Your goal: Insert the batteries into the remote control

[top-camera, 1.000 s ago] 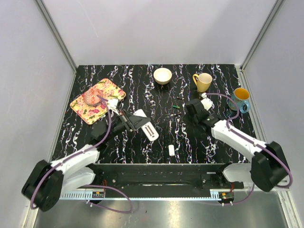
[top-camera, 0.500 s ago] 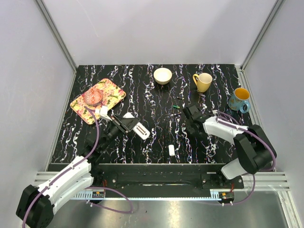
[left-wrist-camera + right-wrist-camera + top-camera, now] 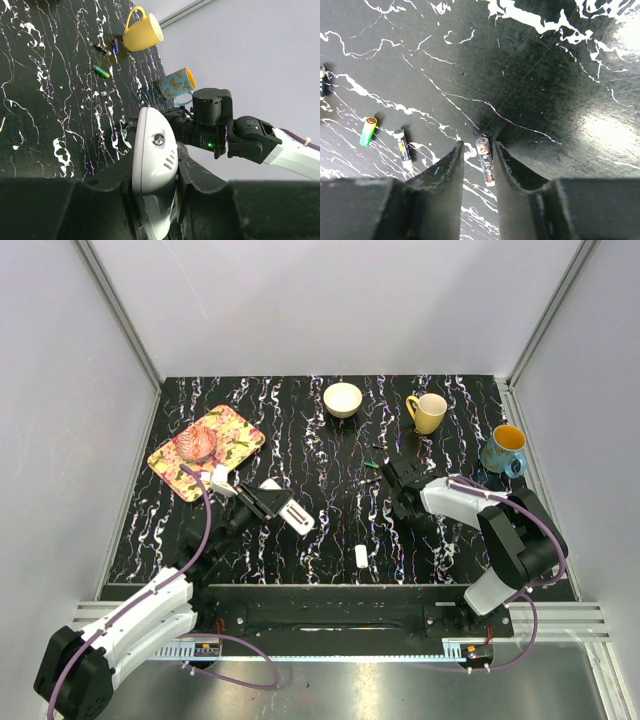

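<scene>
My left gripper [image 3: 280, 505] is shut on the white remote control [image 3: 297, 514] and holds it off the table; in the left wrist view the remote [image 3: 152, 145] stands edge-on between the jaws [image 3: 155, 161]. My right gripper [image 3: 477, 145] is down at the table, its jaws narrowly open astride a dark battery [image 3: 485, 160] that lies against the right finger. A green battery [image 3: 368, 131] and another dark battery [image 3: 402, 145] lie to its left. The loose batteries [image 3: 369, 464] lie just left of my right gripper [image 3: 400, 483].
A small white lozenge piece [image 3: 361, 556] lies near the front middle. A cream bowl [image 3: 342, 399] stands at the back middle, a yellow mug [image 3: 428, 412] and a blue mug [image 3: 503, 448] at the back right. A floral tray [image 3: 225, 430] sits at the back left.
My left arm has drawn back and carried the remote left. My right arm has folded in, and its gripper has come down at the batteries.
</scene>
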You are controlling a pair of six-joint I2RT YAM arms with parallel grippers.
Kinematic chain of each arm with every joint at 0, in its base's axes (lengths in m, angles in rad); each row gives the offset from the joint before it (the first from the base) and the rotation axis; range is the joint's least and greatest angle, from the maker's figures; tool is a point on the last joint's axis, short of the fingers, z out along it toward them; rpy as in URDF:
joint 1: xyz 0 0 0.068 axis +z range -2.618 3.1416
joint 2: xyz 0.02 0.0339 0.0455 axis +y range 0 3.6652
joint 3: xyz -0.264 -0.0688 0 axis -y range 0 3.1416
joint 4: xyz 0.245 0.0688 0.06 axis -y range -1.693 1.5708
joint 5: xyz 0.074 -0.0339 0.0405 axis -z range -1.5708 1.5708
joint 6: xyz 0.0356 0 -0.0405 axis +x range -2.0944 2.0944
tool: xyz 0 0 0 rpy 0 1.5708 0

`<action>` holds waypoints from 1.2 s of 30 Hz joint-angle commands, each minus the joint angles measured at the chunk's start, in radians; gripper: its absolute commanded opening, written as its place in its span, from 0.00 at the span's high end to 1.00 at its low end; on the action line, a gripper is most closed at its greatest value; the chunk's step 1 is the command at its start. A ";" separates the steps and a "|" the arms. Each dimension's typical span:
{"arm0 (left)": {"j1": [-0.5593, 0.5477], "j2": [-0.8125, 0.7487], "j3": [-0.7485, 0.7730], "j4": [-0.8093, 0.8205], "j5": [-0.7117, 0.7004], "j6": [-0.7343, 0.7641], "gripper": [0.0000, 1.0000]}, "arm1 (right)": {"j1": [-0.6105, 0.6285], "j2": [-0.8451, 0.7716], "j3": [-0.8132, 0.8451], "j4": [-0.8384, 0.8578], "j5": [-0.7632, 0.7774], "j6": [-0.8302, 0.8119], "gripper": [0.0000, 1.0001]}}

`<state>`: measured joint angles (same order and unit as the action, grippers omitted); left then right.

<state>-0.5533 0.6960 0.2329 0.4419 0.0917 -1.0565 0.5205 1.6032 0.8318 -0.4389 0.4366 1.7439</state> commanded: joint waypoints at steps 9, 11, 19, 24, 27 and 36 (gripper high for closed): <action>0.001 0.002 0.017 0.012 -0.012 0.007 1.00 | -0.005 -0.080 0.084 -0.121 -0.002 -0.233 0.41; 0.003 -0.004 0.019 0.004 -0.010 0.012 1.00 | -0.005 -0.135 0.111 -0.127 -0.006 -0.395 0.37; 0.003 0.022 0.023 -0.014 0.014 0.039 1.00 | -0.004 -0.090 0.182 -0.026 -0.331 -1.310 0.35; 0.001 0.046 0.037 -0.006 0.049 0.065 1.00 | -0.002 0.012 0.198 -0.063 -0.342 -1.489 0.36; 0.000 0.051 0.057 -0.025 0.054 0.076 1.00 | -0.002 0.017 0.201 -0.057 -0.320 -1.529 0.27; -0.008 0.082 0.083 -0.035 0.080 0.090 1.00 | -0.004 0.115 0.268 -0.116 -0.315 -1.618 0.23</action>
<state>-0.5560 0.7742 0.2623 0.3702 0.1368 -0.9867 0.5171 1.6752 1.0538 -0.5266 0.1287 0.2096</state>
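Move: The right hand is low over the table with its fingers part open around a loose battery, whose middle is about 1 cm ahead, 1 cm left and 1 cm below. A second, silver-ended battery lies some 8 cm ahead and 6 cm left of the hand, and the green battery about 13 cm ahead and 6 cm left. The white battery cover is roughly 13 cm back and 9 cm left. From the left hand, the loose battery is about 8 cm ahead, 25 cm right and 19 cm below. No contact with the loose battery can be made out as the right hand lifts some 8 cm above it, turning about 85 degrees counter-clockwise, then sinks most of the way back, ending a couple of centimetres higher and farther left. Its fingers spread from a third open to wide, now lined up with the battery's length. The left hand keeps its grip on the remote and lowers it about 3 cm. ##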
